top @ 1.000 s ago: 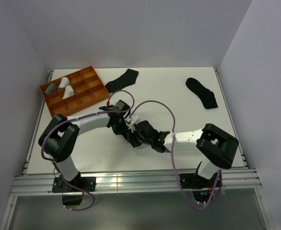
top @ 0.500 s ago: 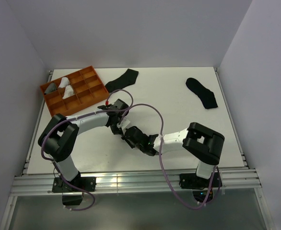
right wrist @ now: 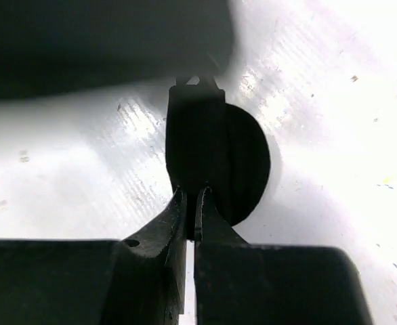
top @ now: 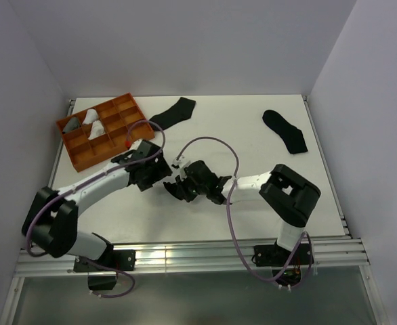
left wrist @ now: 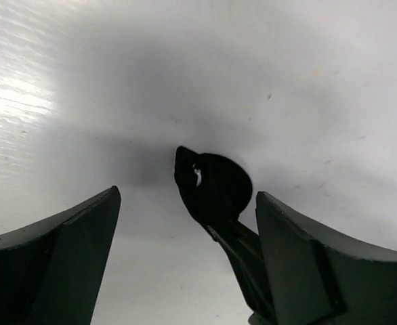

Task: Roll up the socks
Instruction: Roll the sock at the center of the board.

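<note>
A rolled black sock rests on the white table, and my right gripper is shut on its edge. In the left wrist view the same roll sits just ahead of my left gripper, which is open and clear of it. From the top view the two grippers meet mid-table: the left gripper beside the right gripper. One flat black sock lies at the back centre and another flat black sock at the back right.
An orange divided tray stands at the back left, with rolled white and grey socks in its far-left compartments. Purple cables arch over both arms. Grey walls enclose the table on three sides.
My left gripper has opened, released the roll and drawn back to the left. My right gripper has closed on the roll and moved slightly towards the back.
</note>
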`<action>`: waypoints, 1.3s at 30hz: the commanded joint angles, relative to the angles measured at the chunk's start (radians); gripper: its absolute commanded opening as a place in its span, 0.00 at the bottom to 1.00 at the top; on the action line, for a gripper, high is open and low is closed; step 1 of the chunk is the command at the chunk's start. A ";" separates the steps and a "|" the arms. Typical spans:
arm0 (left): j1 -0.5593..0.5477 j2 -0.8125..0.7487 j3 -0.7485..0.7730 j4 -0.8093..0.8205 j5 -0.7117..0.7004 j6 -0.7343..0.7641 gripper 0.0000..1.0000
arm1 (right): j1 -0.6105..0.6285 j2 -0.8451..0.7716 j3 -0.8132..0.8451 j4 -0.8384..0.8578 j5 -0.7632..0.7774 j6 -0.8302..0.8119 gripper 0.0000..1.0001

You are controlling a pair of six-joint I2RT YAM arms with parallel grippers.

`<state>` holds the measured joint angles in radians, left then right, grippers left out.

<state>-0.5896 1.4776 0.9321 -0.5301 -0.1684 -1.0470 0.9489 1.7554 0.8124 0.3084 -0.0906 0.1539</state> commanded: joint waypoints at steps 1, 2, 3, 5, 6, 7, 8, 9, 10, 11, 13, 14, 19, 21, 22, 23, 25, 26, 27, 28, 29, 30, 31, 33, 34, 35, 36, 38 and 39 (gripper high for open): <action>0.042 -0.117 -0.086 0.083 -0.005 -0.082 0.88 | -0.083 0.042 0.008 -0.084 -0.305 0.096 0.00; 0.054 -0.140 -0.108 0.102 0.000 -0.090 0.88 | -0.100 0.058 0.017 -0.084 -0.374 0.110 0.00; 0.056 -0.179 -0.127 0.120 0.004 -0.108 0.88 | -0.117 0.070 0.024 -0.086 -0.417 0.139 0.00; 0.059 -0.227 -0.191 0.198 0.039 -0.122 0.87 | -0.162 0.113 0.044 -0.080 -0.524 0.174 0.00; 0.057 -0.238 -0.212 0.223 0.061 -0.128 0.87 | -0.176 0.127 0.045 -0.066 -0.555 0.221 0.00; 0.056 -0.247 -0.255 0.248 0.081 -0.131 0.85 | -0.200 0.141 0.044 -0.048 -0.587 0.249 0.00; 0.053 -0.257 -0.274 0.298 0.105 -0.130 0.84 | -0.212 0.168 0.044 -0.013 -0.628 0.275 0.00; 0.048 -0.255 -0.289 0.308 0.104 -0.133 0.84 | -0.223 0.183 0.045 0.003 -0.680 0.327 0.00; 0.028 -0.252 -0.311 0.317 0.101 -0.139 0.84 | -0.232 0.199 0.045 0.020 -0.707 0.351 0.00; 0.018 -0.240 -0.320 0.335 0.101 -0.145 0.84 | -0.249 0.226 0.044 0.056 -0.728 0.393 0.00; -0.015 -0.224 -0.332 0.351 0.092 -0.153 0.83 | -0.265 0.257 0.031 0.095 -0.773 0.436 0.00; -0.024 -0.205 -0.335 0.357 0.084 -0.160 0.82 | -0.280 0.268 0.028 0.133 -0.788 0.473 0.00; -0.041 -0.139 -0.332 0.377 0.061 -0.169 0.76 | -0.314 0.303 0.014 0.181 -0.830 0.532 0.00; -0.045 -0.102 -0.317 0.364 0.047 -0.166 0.70 | -0.323 0.308 0.013 0.184 -0.834 0.539 0.00; -0.047 -0.077 -0.314 0.363 0.046 -0.165 0.68 | -0.325 0.309 0.011 0.187 -0.834 0.539 0.00; -0.047 -0.068 -0.312 0.361 0.043 -0.166 0.66 | -0.326 0.311 0.011 0.189 -0.836 0.539 0.00; -0.049 -0.050 -0.302 0.349 0.030 -0.166 0.58 | -0.328 0.314 0.014 0.184 -0.836 0.536 0.00; -0.049 -0.033 -0.299 0.341 0.029 -0.166 0.56 | -0.328 0.311 0.013 0.187 -0.834 0.535 0.00; -0.049 -0.025 -0.286 0.337 0.026 -0.165 0.53 | -0.328 0.311 0.016 0.184 -0.834 0.530 0.00; -0.049 -0.017 -0.282 0.322 0.020 -0.162 0.50 | -0.328 0.305 0.018 0.179 -0.833 0.523 0.01; -0.049 -0.002 -0.276 0.314 0.017 -0.157 0.48 | -0.329 0.299 0.014 0.173 -0.824 0.510 0.01; -0.049 0.006 -0.263 0.305 0.015 -0.156 0.46 | -0.326 0.291 0.011 0.173 -0.819 0.504 0.02; -0.049 0.012 -0.257 0.297 0.012 -0.153 0.41 | -0.326 0.270 0.004 0.173 -0.813 0.495 0.03; -0.050 0.030 -0.242 0.274 0.010 -0.143 0.36 | -0.325 0.241 -0.004 0.155 -0.781 0.458 0.06; -0.050 0.042 -0.237 0.265 0.010 -0.134 0.33 | -0.322 0.205 -0.007 0.121 -0.766 0.440 0.11; -0.050 0.050 -0.231 0.249 0.012 -0.130 0.32 | -0.318 0.185 -0.005 0.101 -0.750 0.394 0.14; -0.050 0.056 -0.217 0.237 0.013 -0.125 0.31 | -0.315 0.162 -0.009 0.081 -0.703 0.368 0.23; -0.050 0.079 -0.201 0.219 0.020 -0.102 0.31 | -0.297 0.092 -0.010 0.017 -0.643 0.290 0.30; -0.050 0.087 -0.181 0.196 0.021 -0.096 0.31 | -0.288 0.046 -0.012 -0.003 -0.579 0.262 0.35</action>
<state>-0.6422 1.5173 0.7250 -0.2131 -0.1017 -1.1969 0.6361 1.9171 0.8227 0.4454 -0.8188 0.5701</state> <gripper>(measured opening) 0.341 0.306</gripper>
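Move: The rolled black sock is still in the right fingers, its middle roughly 3 cm to the left of that hand, 1 cm forward and about 1 cm lower. From the open left hand the sock lies some 3 cm back, 4 cm to the right and 5 cm below. From that hand the wooden box's middle is about 17 cm ahead and 19 cm left, and the flat dark sock some 24 cm ahead and 4 cm right, both near board level. With its shut fingers still gripping the sock, the right hand stays nearly in place and twists about 50 degrees, its forward side tipping down and its fingers swinging round to point more to the left, then eases its grip partly open and starts to rise by under a centimetre. Meanwhile the left hand first lifts a little up and left, clear of the sock, then swings back, down about 6 cm and to the right, tipping some 10 degrees, and closes from wide to about a third open around the sock's left end. ##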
